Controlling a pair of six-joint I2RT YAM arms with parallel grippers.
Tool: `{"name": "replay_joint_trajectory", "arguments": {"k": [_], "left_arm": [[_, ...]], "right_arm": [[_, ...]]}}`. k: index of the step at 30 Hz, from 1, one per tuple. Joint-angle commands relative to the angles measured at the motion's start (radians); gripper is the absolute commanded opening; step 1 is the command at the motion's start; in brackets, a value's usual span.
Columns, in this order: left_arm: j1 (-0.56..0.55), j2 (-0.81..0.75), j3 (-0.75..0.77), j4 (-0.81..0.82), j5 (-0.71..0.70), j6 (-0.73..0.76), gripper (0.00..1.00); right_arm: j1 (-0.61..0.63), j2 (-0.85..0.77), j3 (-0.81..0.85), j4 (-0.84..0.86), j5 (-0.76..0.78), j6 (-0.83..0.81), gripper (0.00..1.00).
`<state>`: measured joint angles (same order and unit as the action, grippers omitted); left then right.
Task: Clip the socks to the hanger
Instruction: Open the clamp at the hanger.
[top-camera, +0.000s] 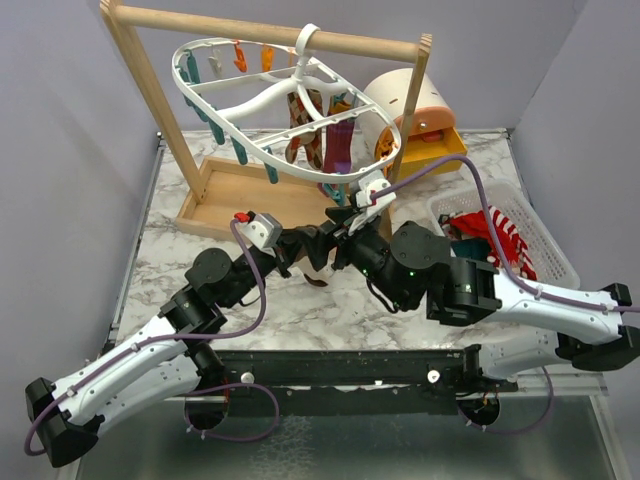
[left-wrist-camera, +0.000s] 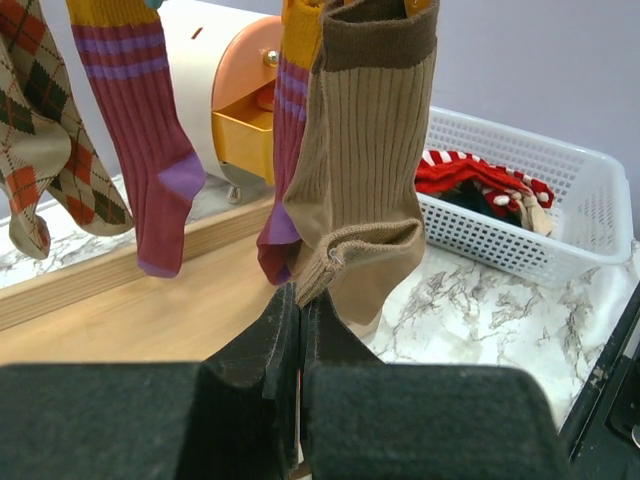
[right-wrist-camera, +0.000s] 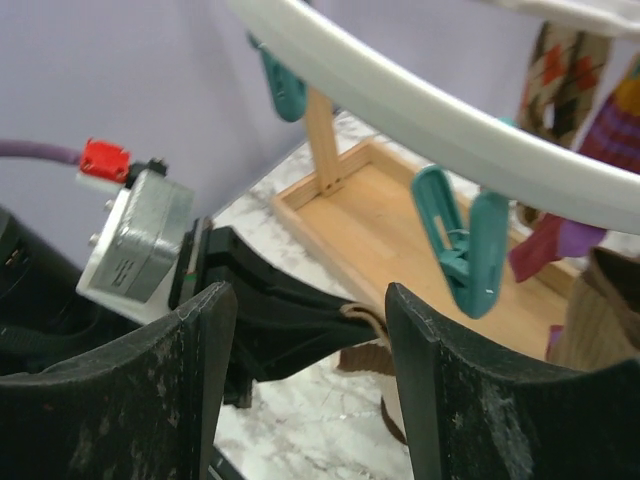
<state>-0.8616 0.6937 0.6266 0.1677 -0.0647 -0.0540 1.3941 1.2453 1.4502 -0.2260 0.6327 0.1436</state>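
Observation:
The white oval hanger hangs from the wooden bar, with orange and teal clips along its rim. An argyle sock, a maroon sock and a tan-brown sock hang from it by their cuffs. My left gripper is shut on the cuff of a second tan-brown sock, not yet hung. My right gripper stands open just below the hanger's ring, beside a free teal clip, with nothing between its fingers. Both grippers meet under the hanger's near rim.
A white slatted basket at the right holds a red-and-white striped sock and other socks. The wooden rack's tray lies under the hanger. An orange-and-white rounded box with a yellow drawer stands behind.

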Motion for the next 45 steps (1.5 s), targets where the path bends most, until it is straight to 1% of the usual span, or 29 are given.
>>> {"name": "replay_joint_trajectory", "arguments": {"k": [1, 7, 12, 18, 26, 28, 33, 36, 45], "left_arm": [[-0.005, -0.018, 0.016, -0.007, -0.02, 0.008, 0.0], [-0.005, -0.026, 0.01, -0.015, -0.021, 0.014, 0.0], [-0.005, -0.027, 0.002, -0.006, -0.018, 0.014, 0.0], [-0.005, -0.024, -0.004, 0.006, -0.012, 0.005, 0.0], [-0.005, -0.032, -0.007, 0.005, -0.007, 0.003, 0.0], [-0.005, -0.033, -0.005, 0.007, -0.007, 0.005, 0.0], [-0.005, -0.032, 0.005, 0.012, 0.0, 0.009, 0.0], [-0.005, -0.03, 0.011, 0.02, 0.008, 0.01, 0.0], [-0.005, -0.011, 0.035, 0.053, 0.033, 0.005, 0.0]], "right_arm": [[0.052, 0.015, -0.019, 0.178, 0.347, -0.08, 0.67], [0.056, 0.027, -0.011, 0.217, 0.475, -0.117, 0.67], [0.056, 0.053, 0.039, 0.164, 0.502, -0.121, 0.68], [0.056, 0.078, 0.064, 0.173, 0.506, -0.134, 0.69], [0.056, 0.138, 0.113, 0.281, 0.566, -0.257, 0.67], [0.056, 0.147, 0.119, 0.302, 0.575, -0.278, 0.65], [0.052, 0.156, 0.13, 0.322, 0.606, -0.316, 0.53], [0.049, 0.142, 0.116, 0.324, 0.608, -0.317, 0.46], [0.043, 0.105, 0.095, 0.299, 0.608, -0.299, 0.3]]}}
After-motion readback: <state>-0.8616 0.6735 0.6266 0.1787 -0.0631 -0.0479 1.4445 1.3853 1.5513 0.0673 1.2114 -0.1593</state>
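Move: Roughly 7 cm ahead of the right hand, 3 cm to its right and a couple of centimetres higher, the teal clamp hangs from the hanger's near rim. The next teal clamp is about 8 cm ahead, 6 cm left and 4 cm up; the hanging brown sock some 11 cm ahead, 9 cm right and slightly lower. From the left hand, the aimed-at clamp is about level ahead, 4 cm right and 12 cm above. Swinging clockwise by some 30 degrees until its fingers point mostly forward, the right hand goes about 4 cm forward, as far to its right, and up a little less, to the teal clamp at the near rim. Its wide-open fingers then close by about half around the clamp's place; contact can't be made out. The left hand stays put, still pinching its tan sock. ##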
